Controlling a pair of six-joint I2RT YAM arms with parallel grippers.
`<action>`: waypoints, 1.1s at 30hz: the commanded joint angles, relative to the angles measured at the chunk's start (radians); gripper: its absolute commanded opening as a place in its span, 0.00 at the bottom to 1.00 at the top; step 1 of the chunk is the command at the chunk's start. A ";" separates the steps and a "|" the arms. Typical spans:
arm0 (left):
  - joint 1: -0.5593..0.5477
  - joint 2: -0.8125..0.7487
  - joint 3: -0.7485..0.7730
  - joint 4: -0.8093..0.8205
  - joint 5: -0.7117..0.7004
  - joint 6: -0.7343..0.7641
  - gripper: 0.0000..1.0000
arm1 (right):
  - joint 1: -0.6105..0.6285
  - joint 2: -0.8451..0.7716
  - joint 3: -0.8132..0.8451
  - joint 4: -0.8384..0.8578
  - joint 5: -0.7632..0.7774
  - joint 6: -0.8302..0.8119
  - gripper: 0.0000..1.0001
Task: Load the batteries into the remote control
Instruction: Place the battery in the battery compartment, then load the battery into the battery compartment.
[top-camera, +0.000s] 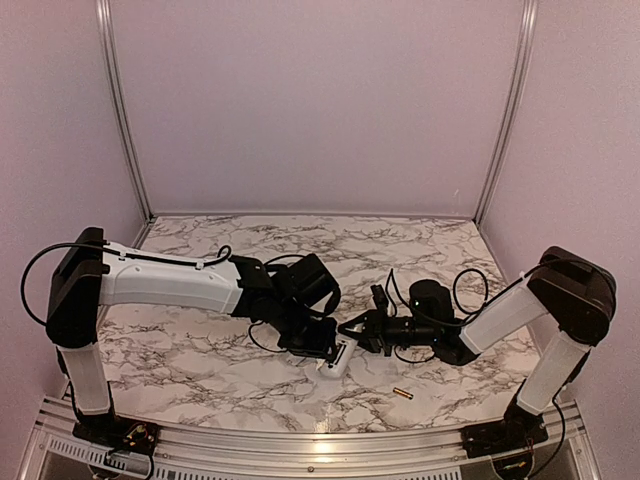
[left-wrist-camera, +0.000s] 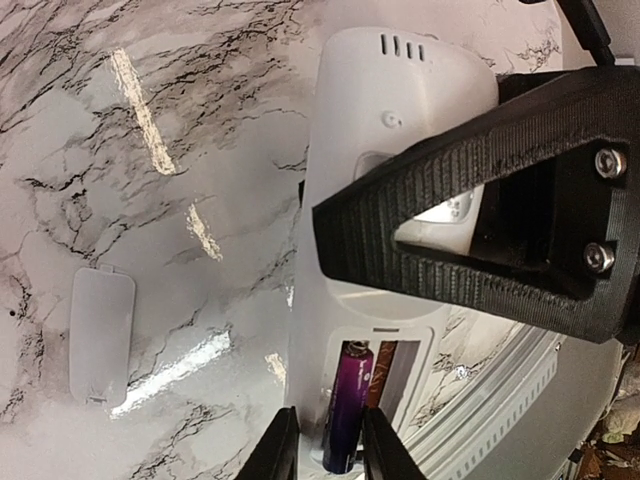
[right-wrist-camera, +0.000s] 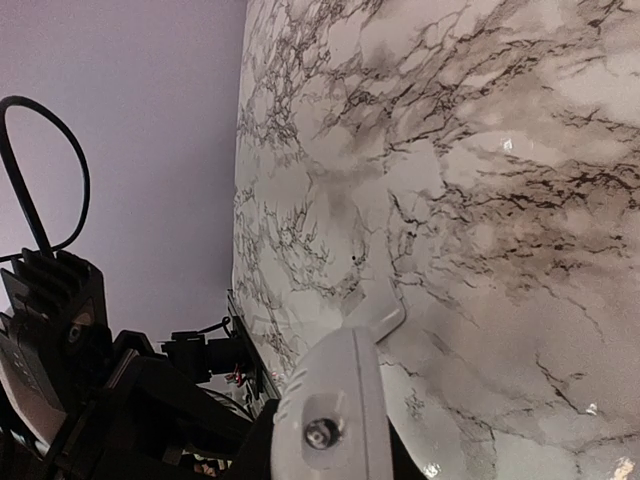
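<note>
The white remote control (top-camera: 335, 360) is held back side up above the table's middle, its battery bay uncovered. In the left wrist view a dark purple battery (left-wrist-camera: 347, 400) sits in the bay's left slot. My left gripper (left-wrist-camera: 328, 420) is open and straddles it, with a slim gap on the left side. A brownish strip (left-wrist-camera: 381, 368) shows beside the battery; what it is I cannot tell. My right gripper (top-camera: 358, 335) is shut on the remote control (right-wrist-camera: 340, 400) from the right, one black finger (left-wrist-camera: 470, 230) crossing its body (left-wrist-camera: 400, 90). A gold battery (top-camera: 402, 393) lies loose on the table, nearer the front.
The detached white battery cover (left-wrist-camera: 100, 335) lies flat on the marble table, left of the remote in the left wrist view, and behind the remote's end in the right wrist view (right-wrist-camera: 378, 310). The metal front rail (top-camera: 320, 445) runs close in front of the gold battery.
</note>
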 joint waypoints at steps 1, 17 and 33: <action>0.016 -0.003 -0.016 -0.007 -0.056 0.009 0.24 | 0.020 -0.001 -0.001 0.069 -0.043 0.023 0.00; 0.022 -0.128 -0.112 0.137 -0.028 0.061 0.42 | 0.020 -0.007 -0.013 0.092 -0.052 0.022 0.00; 0.084 -0.422 -0.450 0.558 0.183 0.359 0.64 | 0.011 0.006 -0.019 0.227 -0.163 0.040 0.00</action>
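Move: The purple battery lies in the remote's compartment, its middle barely 1 cm ahead of the left gripper's point and about 1 cm below, with the fingers around its near end. The right gripper holds the remote some 5 cm ahead and 4 cm right of the left gripper; the loose cover lies on the table roughly 2 cm ahead, 6 cm left and 8 cm below. From the right gripper, the purple battery is about 5 cm back, 3 cm left and 1 cm lower. Bring the left gripper up off the purple battery, slowly at first and then faster, about 5 cm, veering some 2 cm left towards the end. Spread its fingers from partly open to well open and swing their tips up to the right some 20 degrees. Keep the right gripper shut on the remote, lifting it about 2 cm while easing it back. ##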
